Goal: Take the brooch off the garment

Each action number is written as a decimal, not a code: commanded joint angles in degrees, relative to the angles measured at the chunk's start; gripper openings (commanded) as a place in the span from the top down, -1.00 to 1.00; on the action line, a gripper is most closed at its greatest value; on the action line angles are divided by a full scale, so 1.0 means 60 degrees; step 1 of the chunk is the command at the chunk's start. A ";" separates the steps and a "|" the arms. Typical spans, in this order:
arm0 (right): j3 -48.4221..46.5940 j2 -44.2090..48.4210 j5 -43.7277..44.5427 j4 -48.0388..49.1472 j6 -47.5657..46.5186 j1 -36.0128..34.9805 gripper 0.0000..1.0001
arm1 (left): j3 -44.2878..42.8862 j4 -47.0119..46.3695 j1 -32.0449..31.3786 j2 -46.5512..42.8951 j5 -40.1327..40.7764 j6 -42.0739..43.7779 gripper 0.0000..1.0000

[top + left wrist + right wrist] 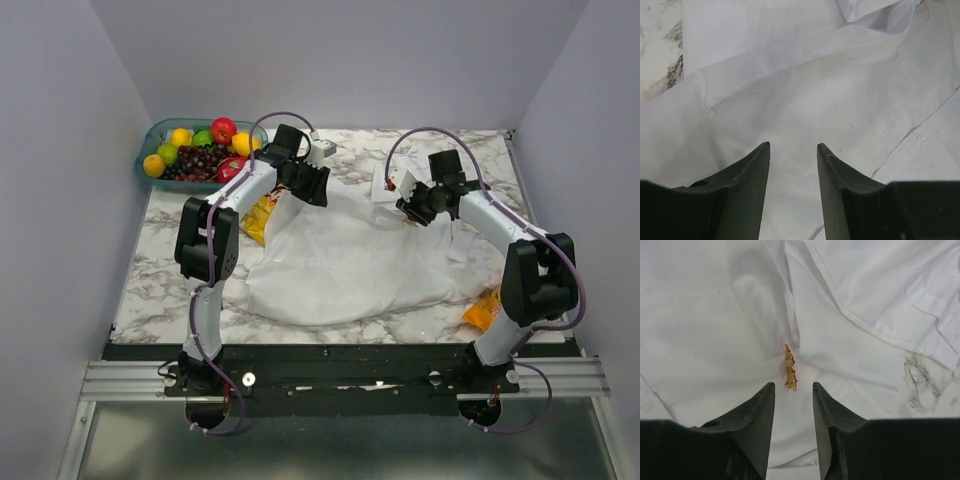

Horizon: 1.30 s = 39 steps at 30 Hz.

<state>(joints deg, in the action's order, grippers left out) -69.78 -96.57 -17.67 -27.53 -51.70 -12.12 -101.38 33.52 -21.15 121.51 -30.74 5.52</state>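
Observation:
The garment is a large white shirt spread over the middle of the marble table. The brooch, a tiny orange-gold trinket, stands on edge in a fold of the garment. My right gripper is open just in front of it. The brooch's lower end reaches level with the fingertips, nearer the left one, and touches neither. In the top view the right gripper is at the shirt's upper right. My left gripper hangs open over plain garment cloth with nothing between its fingers, at the shirt's upper left.
A teal tray of fruit stands at the back left. A yellow chip bag lies by the shirt's left edge under the left arm. An orange snack packet lies at the front right beside the right arm's base. Walls close in three sides.

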 commanded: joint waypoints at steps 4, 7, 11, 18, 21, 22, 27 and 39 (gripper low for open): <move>-0.0689 -0.0939 0.0146 -0.1080 -0.0362 0.0174 0.16 | 0.0154 0.0156 -0.0050 -0.0491 -0.0311 0.0091 -0.03; -0.0997 -0.1276 0.0235 -0.1183 -0.0406 0.0203 0.14 | 0.0154 0.0185 -0.0050 -0.0506 -0.0296 0.0164 -0.03; -0.1202 -0.1555 0.0279 -0.1183 -0.0509 0.0218 0.15 | 0.0169 0.0214 -0.0064 -0.0535 -0.0282 0.0208 -0.03; -0.1261 -0.1731 0.0426 -0.1213 -0.0641 0.0233 0.20 | 0.0198 0.0215 -0.0064 -0.0550 -0.0267 0.0223 -0.03; -0.1202 -0.1717 0.0455 -0.1213 -0.0685 0.0262 0.21 | 0.0198 0.0215 -0.0064 -0.0536 -0.0296 0.0237 -0.03; -0.1202 -0.1717 0.0484 -0.1198 -0.0685 0.0262 0.22 | 0.0184 0.0215 -0.0064 -0.0535 -0.0311 0.0237 -0.03; -0.1319 -0.1877 0.0440 -0.1213 -0.0714 0.0277 0.30 | 0.0110 0.0185 -0.0064 -0.0448 -0.0399 0.0193 -0.03; -0.1642 -0.2113 0.0235 -0.1374 -0.0612 0.0277 0.99 | -0.0007 0.0112 -0.0065 -0.0433 -0.0662 0.0193 -0.02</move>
<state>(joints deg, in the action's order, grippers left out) -77.73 -108.47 -15.73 -34.39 -55.70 -10.74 -101.12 33.95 -21.15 120.97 -31.81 6.17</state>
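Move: Just below the right fingers, about 2 cm ahead, 1 cm to the right and 6 cm down, the brooch sits on the white garment. The garment's folded flap lies roughly 8 cm ahead and 4 cm left of the right hand. A narrow cloth strip is about 9 cm to that hand's right and 5 cm back, both about 6 cm lower. From the idle left hand the brooch is some 22 cm right and 4 cm back, also lower. Sinking about 5 cm onto the brooch, the right hand also edges a little right and forward while the fingers tip some 10 degrees closer to straight down. Most of the drop comes early, then the hand nearly hangs in place as the half-open fingers narrow slowly. At the end they shut almost fully, pinching the brooch's near end. ##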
